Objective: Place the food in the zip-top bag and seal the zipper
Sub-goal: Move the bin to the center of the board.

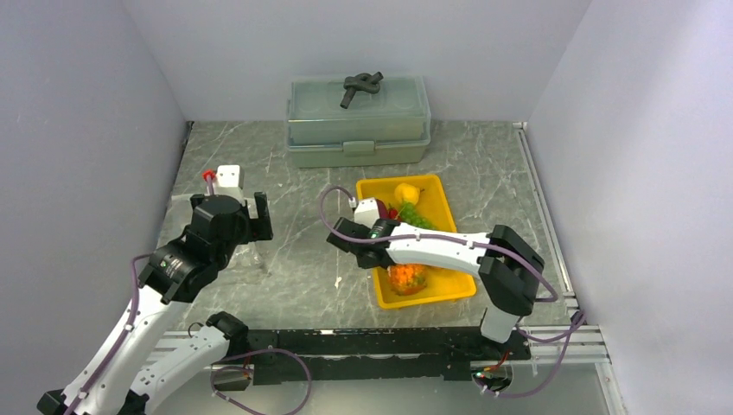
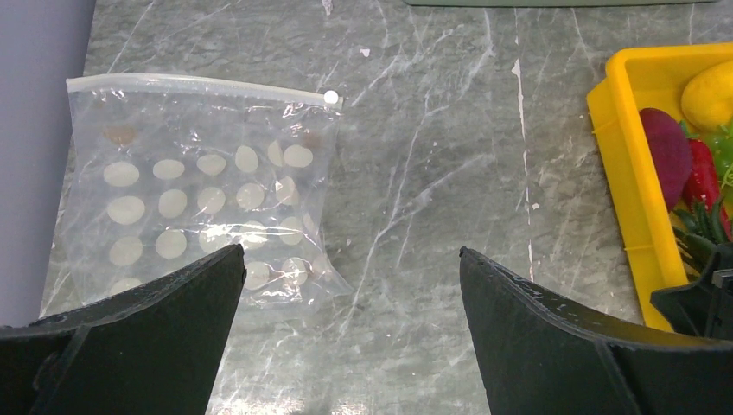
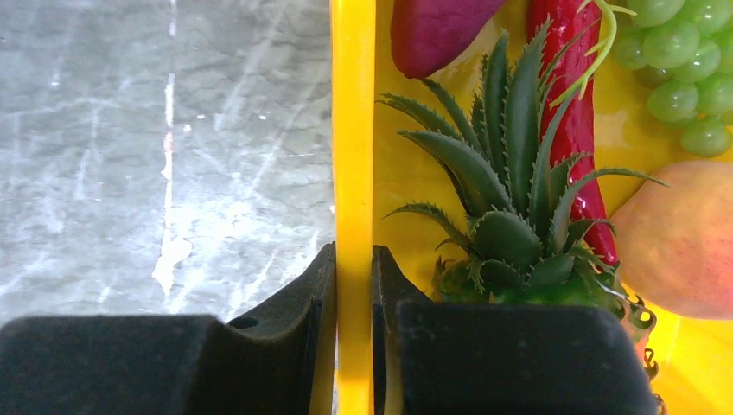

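Note:
The food lies in a yellow tray: pineapple, eggplant, chili, grapes, peach and lemon. My right gripper is shut on the tray's left rim, one finger inside and one outside. The zip-top bag lies flat and empty on the marble table, left of the tray. Its zipper runs along the far edge. My left gripper hovers open over the table just right of the bag's near corner, holding nothing.
A grey-green lidded box stands at the back wall with a dark knotted object on its lid. Grey walls close in the left and right sides. Bare marble separates the bag from the tray.

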Tool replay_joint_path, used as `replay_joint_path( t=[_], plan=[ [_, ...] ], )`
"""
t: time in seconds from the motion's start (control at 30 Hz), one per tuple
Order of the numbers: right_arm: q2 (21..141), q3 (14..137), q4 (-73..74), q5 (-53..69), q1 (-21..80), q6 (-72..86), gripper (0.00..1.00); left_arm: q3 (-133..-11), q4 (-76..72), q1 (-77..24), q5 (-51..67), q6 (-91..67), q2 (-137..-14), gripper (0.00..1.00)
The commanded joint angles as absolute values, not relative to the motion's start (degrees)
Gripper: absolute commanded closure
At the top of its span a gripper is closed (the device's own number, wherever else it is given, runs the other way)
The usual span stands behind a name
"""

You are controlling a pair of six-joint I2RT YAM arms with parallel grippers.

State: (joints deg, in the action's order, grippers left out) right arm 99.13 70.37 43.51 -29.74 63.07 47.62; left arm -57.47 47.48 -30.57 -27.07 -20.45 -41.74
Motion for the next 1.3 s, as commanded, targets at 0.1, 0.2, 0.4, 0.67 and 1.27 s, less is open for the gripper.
replay_joint_path(
  t=[0.1,0.2,0.4,0.67,1.27],
  plan=[
    [92.4,64.2,39.7,-31.4,59.9,40.8,1.0,-58.6,46.0,-30.6,-28.1,-20.5,-42.3,0.0],
    [91.4,62.0,38.9,-31.0,58.2,40.9,1.0,-58.6,45.9,-30.5,-27.9,-20.5,-42.5,0.0],
    [91.4,60.7,37.4,-30.4,56.1,42.3,1.0,-58.8,46.1,-30.6,-27.8,-20.5,-43.6,0.0],
    [93.8,62.7,38.3,-30.0,55.7,42.4,0.91,-58.8,46.1,-30.6,-27.7,-20.4,-44.3,0.0],
    [87.9,70.8,44.1,-31.2,59.0,45.0,0.33,-58.8,46.5,-30.6,-28.0,-20.7,-45.5,0.0]
  ],
)
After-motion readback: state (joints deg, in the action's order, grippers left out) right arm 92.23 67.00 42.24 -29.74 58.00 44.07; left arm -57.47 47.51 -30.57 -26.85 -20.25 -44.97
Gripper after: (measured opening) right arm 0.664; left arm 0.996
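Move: My right hand is already pinching the bin's left rim, with the bin's middle about 11 cm to its right and 3 cm ahead. Inside, the pineapple lies some 8 cm right and 4 cm back, the eggplant about 11 cm ahead and 3 cm right, and the peach roughly 14 cm to the right, level with the hand; all are a little lower. The bin's middle is about 38 cm right of my left hand, 2 cm ahead and 21 cm below. I keep my right fingers shut on the left rim and drag the bin about 5 cm to my right, drifting slightly forward and sinking nearly 2 cm to set that side down. After a brief stop I open the fingers, let go of the rim, and rise almost 4 cm while easing back about 2 cm to the left. ##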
